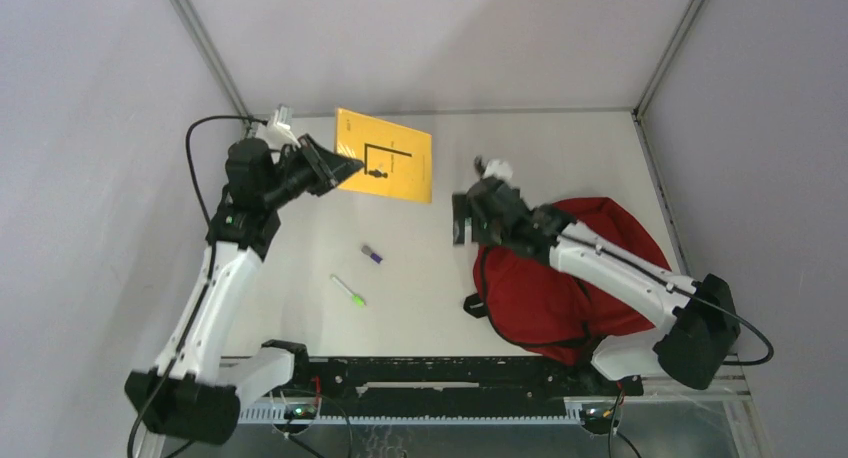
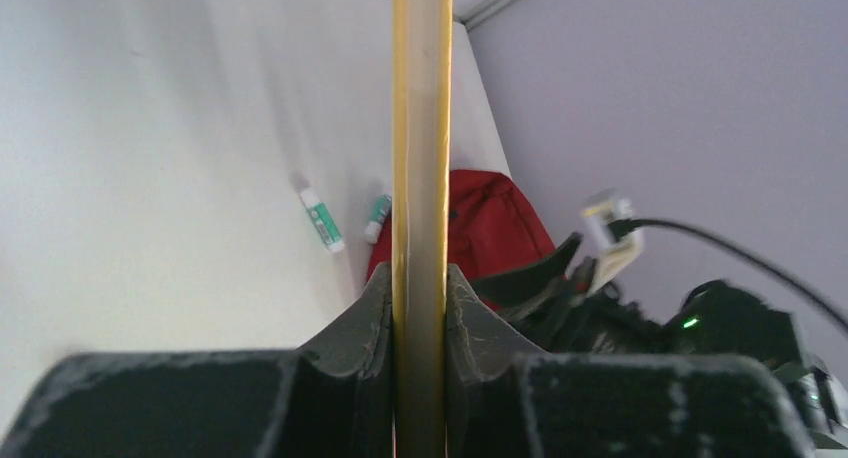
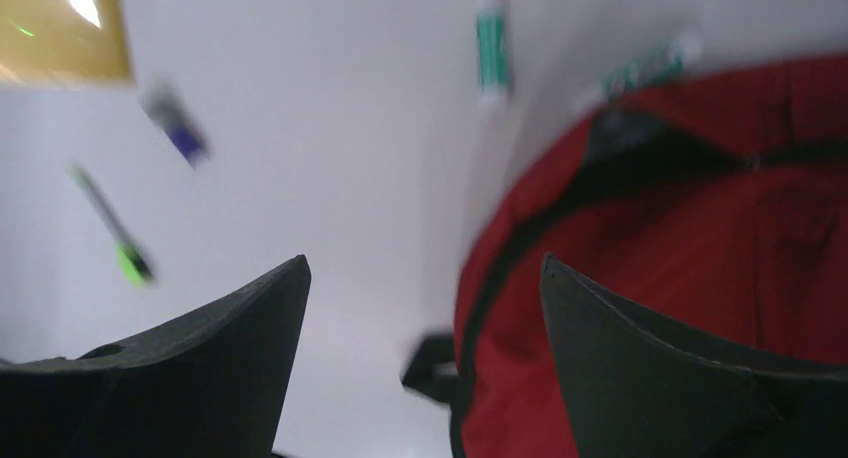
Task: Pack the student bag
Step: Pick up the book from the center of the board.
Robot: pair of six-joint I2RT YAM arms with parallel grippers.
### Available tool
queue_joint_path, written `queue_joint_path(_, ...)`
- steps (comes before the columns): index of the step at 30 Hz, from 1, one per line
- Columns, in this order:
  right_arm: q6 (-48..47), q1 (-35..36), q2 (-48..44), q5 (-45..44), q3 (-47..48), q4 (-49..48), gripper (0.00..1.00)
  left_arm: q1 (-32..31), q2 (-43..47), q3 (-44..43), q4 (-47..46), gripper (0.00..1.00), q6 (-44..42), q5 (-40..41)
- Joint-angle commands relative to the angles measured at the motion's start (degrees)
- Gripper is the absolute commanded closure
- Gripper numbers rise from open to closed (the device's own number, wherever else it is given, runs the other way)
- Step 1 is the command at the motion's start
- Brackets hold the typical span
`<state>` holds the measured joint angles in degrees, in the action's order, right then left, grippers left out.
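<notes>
The student bag point(image 1: 560, 288), soft red fabric with black trim, lies at the right of the table. It also shows in the left wrist view point(image 2: 490, 228) and the right wrist view point(image 3: 690, 238). My right gripper point(image 1: 461, 219) hangs open over the bag's left edge, its jaws point(image 3: 425, 263) wide apart with nothing between them. My left gripper point(image 1: 343, 168) is shut on the left edge of a thin yellow book point(image 1: 390, 156). The book stands edge-on between its fingers point(image 2: 420, 278).
A small blue item point(image 1: 372, 254) and a green-tipped pen point(image 1: 349, 291) lie mid-table. Two green-and-white markers point(image 2: 322, 219) point(image 2: 378, 218) lie beside the bag's far side. A black strap loop point(image 3: 435, 368) sticks out from the bag. Grey walls enclose the table.
</notes>
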<state>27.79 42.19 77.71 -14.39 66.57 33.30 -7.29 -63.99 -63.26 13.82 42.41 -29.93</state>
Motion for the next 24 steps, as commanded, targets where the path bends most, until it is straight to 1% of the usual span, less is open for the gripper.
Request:
queue_joint_path(1, 5.7, 12.0, -5.2, -16.0, -7.5, 9.4, 0.07, -7.3, 11.2, 5.0, 2.7, 1.00, -2.1, 6.0)
queue_joint_path(3, 10.4, 15.2, -6.0, -16.5, -9.3, 12.9, 0.07, -10.6, 15.3, 7.6, 4.2, 1.00, -1.7, 9.2)
queue_joint_path(5, 13.5, 17.6, -5.8, -16.7, -11.4, 14.5, 0.07, -11.8, 18.6, 10.5, 4.7, 1.00, 0.0, 9.9)
queue_joint_path(9, 15.7, 19.6, -3.3, -16.1, -14.1, 12.5, 0.17, -12.4, 23.7, 16.0, 4.6, 1.00, 1.6, 10.5)
queue_joint_path(12, 16.1, 19.9, -0.6, -14.7, -15.3, 9.7, 0.22, -12.4, 24.9, 18.6, 5.1, 1.00, 1.5, 10.3)
queue_joint_path(16, 18.7, 19.9, 4.1, -16.7, -15.3, 11.1, 0.27, -12.5, 26.1, 20.3, 5.4, 1.00, 1.4, 10.6)
queue_joint_path(18, 19.3, 20.2, 6.2, -17.2, -15.4, 11.1, 0.31, -12.5, 26.7, 21.3, 5.3, 1.00, 1.4, 11.7)
queue_joint_path(20, 20.3, 20.7, 7.3, -18.2, -15.5, 11.2, 0.41, -12.6, 26.9, 22.0, 5.3, 1.00, 1.3, 12.3)
queue_joint_path(22, 21.0, 20.9, 6.9, -19.3, -15.3, 12.5, 0.63, -12.6, 26.9, 22.5, 5.3, 1.00, 1.2, 12.1)
queue_joint_path(24, 21.6, 21.2, 4.4, -20.4, -14.8, 14.1, 0.86, -12.6, 26.8, 23.2, 5.2, 1.00, 1.2, 11.8)
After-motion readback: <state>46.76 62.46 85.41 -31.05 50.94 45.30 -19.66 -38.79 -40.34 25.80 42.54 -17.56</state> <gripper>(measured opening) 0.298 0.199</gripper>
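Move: The bag's left rim, with its zipper, lies about 12 cm back from my open right hand, 4 cm to its right and 14 cm below. The black strap sits 3 cm left of that rim; the nearer glue stick is 8 cm ahead of my right hand and 2 cm left, some 17 cm down. From my left hand, which already holds the yellow book, the rim is roughly 16 cm back, 27 cm right and 28 cm below; the purple marker is 5 cm back, 2 cm right, about 32 cm down. I bring my right hand back and down, about 12 cm and 14 cm, to the bag's left rim beside the black strap, rolling its left side down some 25 degrees and closing the wide-open fingers to pinch the zippered edge. My left hand keeps its grip on the book and draws it back first, then sinks, nearer the bag. ##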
